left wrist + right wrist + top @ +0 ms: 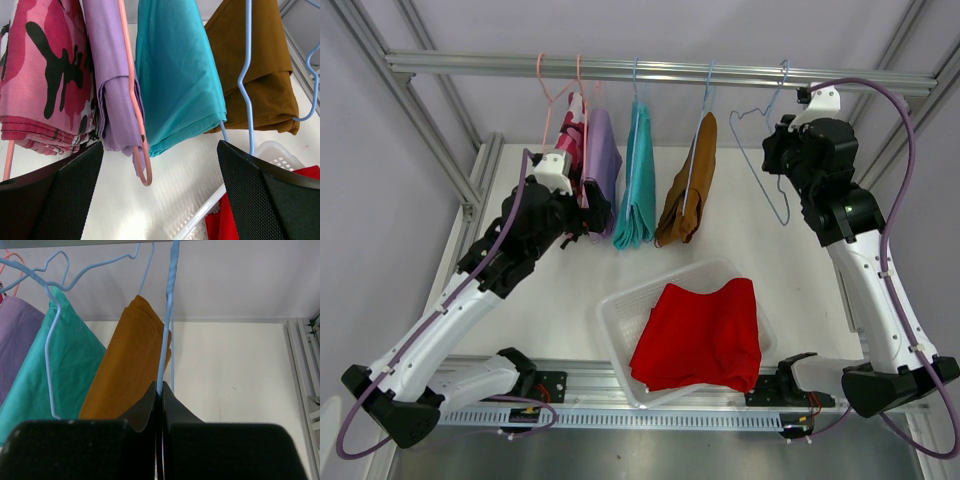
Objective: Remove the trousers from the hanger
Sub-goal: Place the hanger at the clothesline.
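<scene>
Four trousers hang on hangers from the rail (660, 70): pink camouflage (45, 75), lilac (112, 75), teal (175, 75) and mustard-brown (255, 65). The red trousers (700, 335) lie in the white basket (615, 310). My left gripper (160, 192) is open in front of the hanging garments. The lower bend of the lilac pair's pink hanger (131, 95) hangs between its fingers without touching them. My right gripper (161, 387) is shut on the wire of an empty blue hanger (167, 315) at the right end of the rail. In the top view that gripper (772, 150) is beside the mustard-brown pair (688, 185).
The aluminium frame posts (450, 150) stand at the left and right of the white table (760, 250). The basket's rim (215, 205) lies well below my left gripper's right finger. Blue hangers (50, 340) carry the teal and mustard-brown pairs.
</scene>
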Controlling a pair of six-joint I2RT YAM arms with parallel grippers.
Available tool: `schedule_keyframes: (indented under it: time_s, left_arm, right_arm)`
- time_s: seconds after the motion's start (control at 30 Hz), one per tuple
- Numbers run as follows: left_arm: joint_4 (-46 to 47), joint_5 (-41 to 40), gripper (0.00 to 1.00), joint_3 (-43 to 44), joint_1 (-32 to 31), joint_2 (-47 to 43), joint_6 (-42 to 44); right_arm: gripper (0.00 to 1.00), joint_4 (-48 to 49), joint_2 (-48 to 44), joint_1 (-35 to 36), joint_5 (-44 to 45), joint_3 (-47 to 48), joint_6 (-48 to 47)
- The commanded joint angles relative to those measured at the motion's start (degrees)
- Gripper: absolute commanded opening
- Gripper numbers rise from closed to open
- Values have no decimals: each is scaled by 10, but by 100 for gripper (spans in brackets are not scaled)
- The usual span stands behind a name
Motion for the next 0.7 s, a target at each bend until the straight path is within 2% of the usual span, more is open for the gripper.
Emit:
schedule_keyframes:
  time_s: [0.0,0.27,0.37,0.47,0.5,0.57,0.67]
  left_arm:
    - [-2,14,99,19,12,2,-7]
    - [-2,23,99,21,14,5,-8]
    - [-3,24,100,21,16,4,-8]
    - [-3,25,99,21,17,2,-8]
    - [-3,27,99,21,17,3,-8]
    - [-5,30,99,23,18,-1,-9]
    - [-3,31,99,22,18,-3,-9]
  right_arm:
    - [0,48,-1,-7,-9,5,-1]
    - [0,71,-27,-20,-26,-74,16]
    - [18,76,-38,-23,-32,-102,24]
    - [30,82,-55,-23,-36,-130,33]
    - [40,83,-60,-23,-40,-136,36]
    - [50,79,-75,-21,-43,-149,41]
    - [58,79,-96,-16,-54,-166,50]
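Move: The clothesline stretch where my hanger's hook goes lies above my right hand, about 12 cm up and 3 cm ahead, neither left nor right. The brown trousers hang about 13 cm to that hand's left, 1 cm farther out and 5 cm lower; the teal trousers hang some 25 cm left, level in reach and height with the brown. From my left hand, that stretch of line is about 34 cm right, 10 cm ahead and 22 cm up. With the wire still pinched in my right hand and the hook up at the clothesline, I ease forward about 1 cm and start sinking, to set the hanger's weight on the line. I keep going down, about 6 cm in all, opening the fingers to a bit over half and letting go of the wire, the fingertips tipping slightly down, then draw back some 2 cm. ##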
